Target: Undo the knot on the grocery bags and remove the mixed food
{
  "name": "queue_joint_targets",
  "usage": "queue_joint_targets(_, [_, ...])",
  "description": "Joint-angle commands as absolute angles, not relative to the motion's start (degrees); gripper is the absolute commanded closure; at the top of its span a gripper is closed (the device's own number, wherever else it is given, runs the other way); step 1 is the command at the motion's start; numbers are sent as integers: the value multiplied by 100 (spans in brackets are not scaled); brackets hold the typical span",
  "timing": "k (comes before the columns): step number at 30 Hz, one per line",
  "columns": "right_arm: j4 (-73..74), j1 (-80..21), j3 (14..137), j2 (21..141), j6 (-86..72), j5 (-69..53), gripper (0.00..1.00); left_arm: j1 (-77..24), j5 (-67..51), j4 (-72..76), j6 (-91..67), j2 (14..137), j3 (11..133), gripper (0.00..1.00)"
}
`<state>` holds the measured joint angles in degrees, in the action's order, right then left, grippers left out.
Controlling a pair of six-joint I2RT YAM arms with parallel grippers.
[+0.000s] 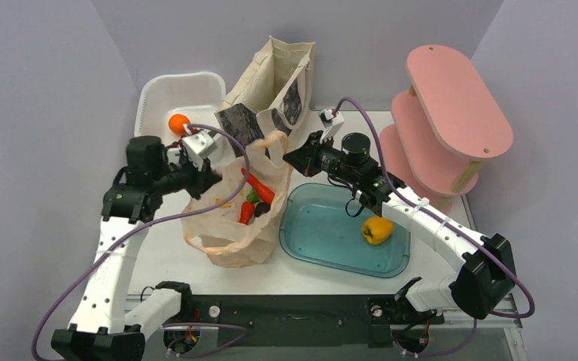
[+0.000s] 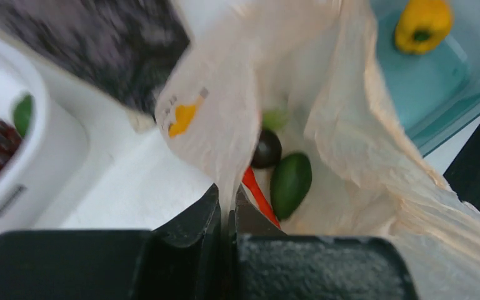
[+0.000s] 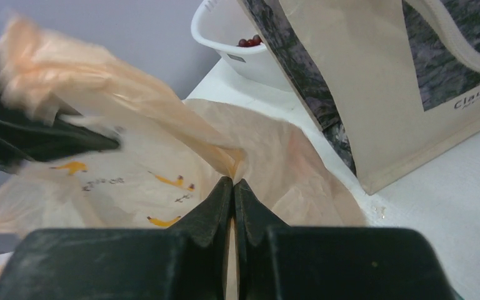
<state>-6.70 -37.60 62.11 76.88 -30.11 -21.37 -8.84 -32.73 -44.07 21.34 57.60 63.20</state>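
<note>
The peach-orange plastic grocery bag (image 1: 233, 229) stands mid-table with its mouth pulled wide. The knot is out of view. My left gripper (image 1: 212, 179) is shut on the bag's left rim, and the thin film is pinched between its fingers (image 2: 227, 195). My right gripper (image 1: 289, 156) is shut on the right rim (image 3: 233, 181). Inside the bag lie two red peppers (image 1: 260, 189), a green avocado (image 2: 290, 182) and a dark round item (image 2: 266, 149). The cream canvas tote (image 1: 271, 83) with dark floral panels stands open behind the bag.
A teal tray (image 1: 323, 244) holding a yellow bell pepper (image 1: 377, 229) lies right of the bag. A white basin (image 1: 173, 94) sits at the back left, with a round orange fruit (image 1: 178, 122) at its edge. A pink tiered shelf (image 1: 451, 113) stands at the right.
</note>
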Motion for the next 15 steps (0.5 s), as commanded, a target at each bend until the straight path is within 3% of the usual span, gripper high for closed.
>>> queue_joint_targets(1, [-449, -3775, 6278, 7480, -3439, -2170, 100, -363, -5226, -4068, 1358, 5557, 7764, 100])
queue_joint_targets(6, [-396, -3782, 5591, 7448, -3295, -2060, 100, -221, -5755, -4710, 1722, 5747, 8122, 100])
queue_joint_targets(13, [-291, -3918, 5107, 7346, -2840, -1939, 100, -228, -5482, -4600, 2090, 5330, 7070, 100])
queue_joint_targets(14, [-202, -3915, 5151, 7325, -2674, -1949, 98, -228, -5400, -4672, 2188, 5299, 6986, 100])
queue_joint_targets(15, [50, -3909, 5289, 7276, -2568, -1988, 89, -228, -5363, -4692, 2219, 5282, 6952, 100])
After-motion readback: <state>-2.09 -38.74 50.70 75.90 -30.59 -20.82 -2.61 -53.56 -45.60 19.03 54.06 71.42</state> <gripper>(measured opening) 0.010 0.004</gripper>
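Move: The mixed food in the open plastic bag lies some 8 cm ahead, 9 cm to the right and 19 cm below the left hand, and from the right hand about 4 cm ahead, 11 cm to the left and 24 cm below; both already pinch the bag's rim. The teal tray's middle is about 20 cm to the right hand's right, 1 cm back and 27 cm down; the canvas tote stands about 27 cm ahead of it, 5 cm to its left and 15 cm lower. The plastic bag's rim is worked from both sides: the left hand, keeping its pinch, jerks its part up some 14 cm, then lets it sink about 5 cm while drifting back and slightly right, its fingers tipping up and swinging a little clockwise. The right hand keeps its own pinch and lowers the other side about 10 cm, easing back 3 cm and tipping its fingers down. ##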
